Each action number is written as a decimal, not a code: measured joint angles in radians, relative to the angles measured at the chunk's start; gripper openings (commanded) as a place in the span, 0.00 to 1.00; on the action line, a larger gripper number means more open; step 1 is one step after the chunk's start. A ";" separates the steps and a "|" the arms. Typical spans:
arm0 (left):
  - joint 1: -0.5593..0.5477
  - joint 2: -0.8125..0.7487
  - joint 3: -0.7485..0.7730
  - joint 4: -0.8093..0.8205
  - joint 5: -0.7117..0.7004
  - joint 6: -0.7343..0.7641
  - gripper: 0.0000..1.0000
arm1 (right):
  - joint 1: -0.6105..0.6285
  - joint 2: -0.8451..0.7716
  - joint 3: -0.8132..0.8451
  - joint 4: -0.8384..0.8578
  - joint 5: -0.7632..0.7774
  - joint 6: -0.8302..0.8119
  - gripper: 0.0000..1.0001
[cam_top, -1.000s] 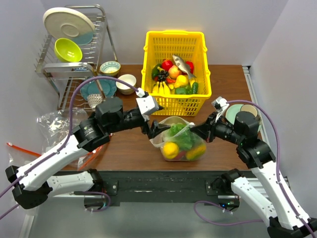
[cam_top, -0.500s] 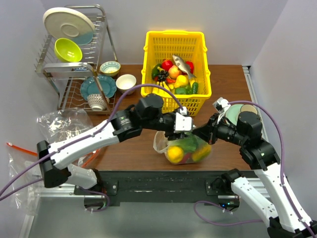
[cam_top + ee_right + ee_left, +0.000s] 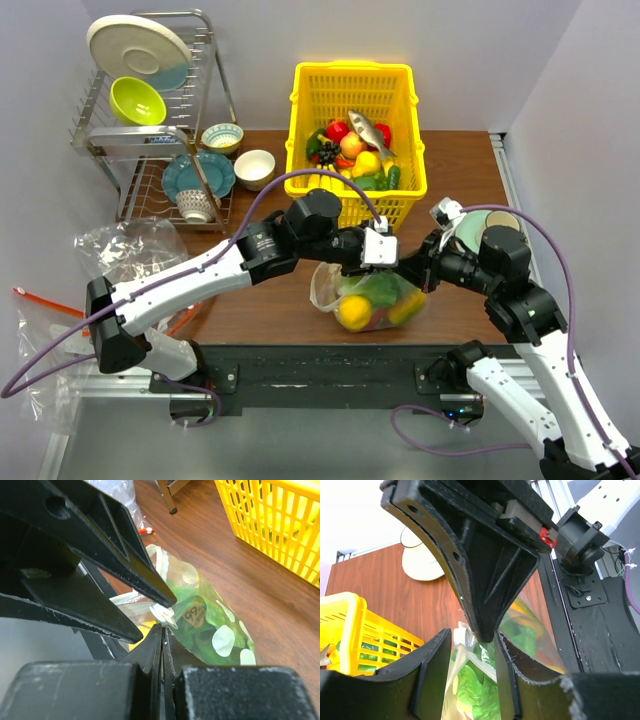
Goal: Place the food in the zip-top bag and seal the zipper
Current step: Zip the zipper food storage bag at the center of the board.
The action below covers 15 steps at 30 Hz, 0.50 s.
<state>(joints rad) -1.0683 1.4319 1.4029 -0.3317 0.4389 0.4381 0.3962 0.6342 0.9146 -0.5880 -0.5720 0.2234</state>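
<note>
The zip-top bag (image 3: 372,296), clear with white dots, lies near the table's front edge and holds the food: green lettuce (image 3: 376,286) and a yellow fruit (image 3: 349,307). My right gripper (image 3: 408,270) is shut on the right end of the bag's mouth edge, seen in the right wrist view pinched between the fingers (image 3: 162,636). My left gripper (image 3: 392,262) sits right beside it. In the left wrist view its jaws stand apart astride the zipper strip (image 3: 465,645), with the right gripper's fingers (image 3: 485,590) reaching in from above. Lettuce (image 3: 475,690) shows through the plastic.
A yellow basket (image 3: 300,120) with more toy food stands just behind the bag. A dish rack (image 3: 115,165) with plates and bowls is at the back left. Plain clear bags (image 3: 120,250) lie at the left edge. A plate (image 3: 470,228) sits behind my right arm.
My left arm has swung from the bag's left end across to its right end, next to the right gripper, and its jaws have narrowed. The right gripper has kept its hold.
</note>
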 measured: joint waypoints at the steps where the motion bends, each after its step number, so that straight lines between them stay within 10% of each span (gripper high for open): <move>1: 0.000 0.001 0.001 0.003 0.000 0.000 0.41 | 0.000 0.000 0.000 -0.003 0.000 -0.002 0.00; 11: -0.001 0.024 0.021 0.010 -0.016 -0.006 0.00 | -0.005 -0.001 0.000 -0.018 0.001 -0.013 0.00; 15: -0.001 0.034 0.030 0.009 -0.029 -0.008 0.00 | -0.005 -0.003 0.000 -0.019 0.001 -0.016 0.00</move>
<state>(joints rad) -1.0691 1.4662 1.4326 -0.3229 0.4103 0.4297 0.3916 0.6315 0.9146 -0.6071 -0.5709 0.2073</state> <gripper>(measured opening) 0.059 0.007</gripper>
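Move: The zipper's white end at the bag's top corner lies about 1 cm forward and 1 cm right of the left hand, at its height, and about 1 cm forward and 1 cm left of the right hand. From the left hand, the food bag's filled body hangs some 10 cm below, 5 back and 3 left; the yellow basket's middle is about 26 cm forward, 7 left, and the saucer with the cup about 8 forward, 24 right, both lower. The left hand, its fingers pointing right and a little down, shuts from nearly half open to almost closed on the white zipper end close beside the right fingertips, while easing only about 1 cm forward and 1 cm right with no real turn of the wrist. The right hand stays put all the while, its closed fingers still pinching the bag's top corner so that the zipper end is held for the left fingers to take. ##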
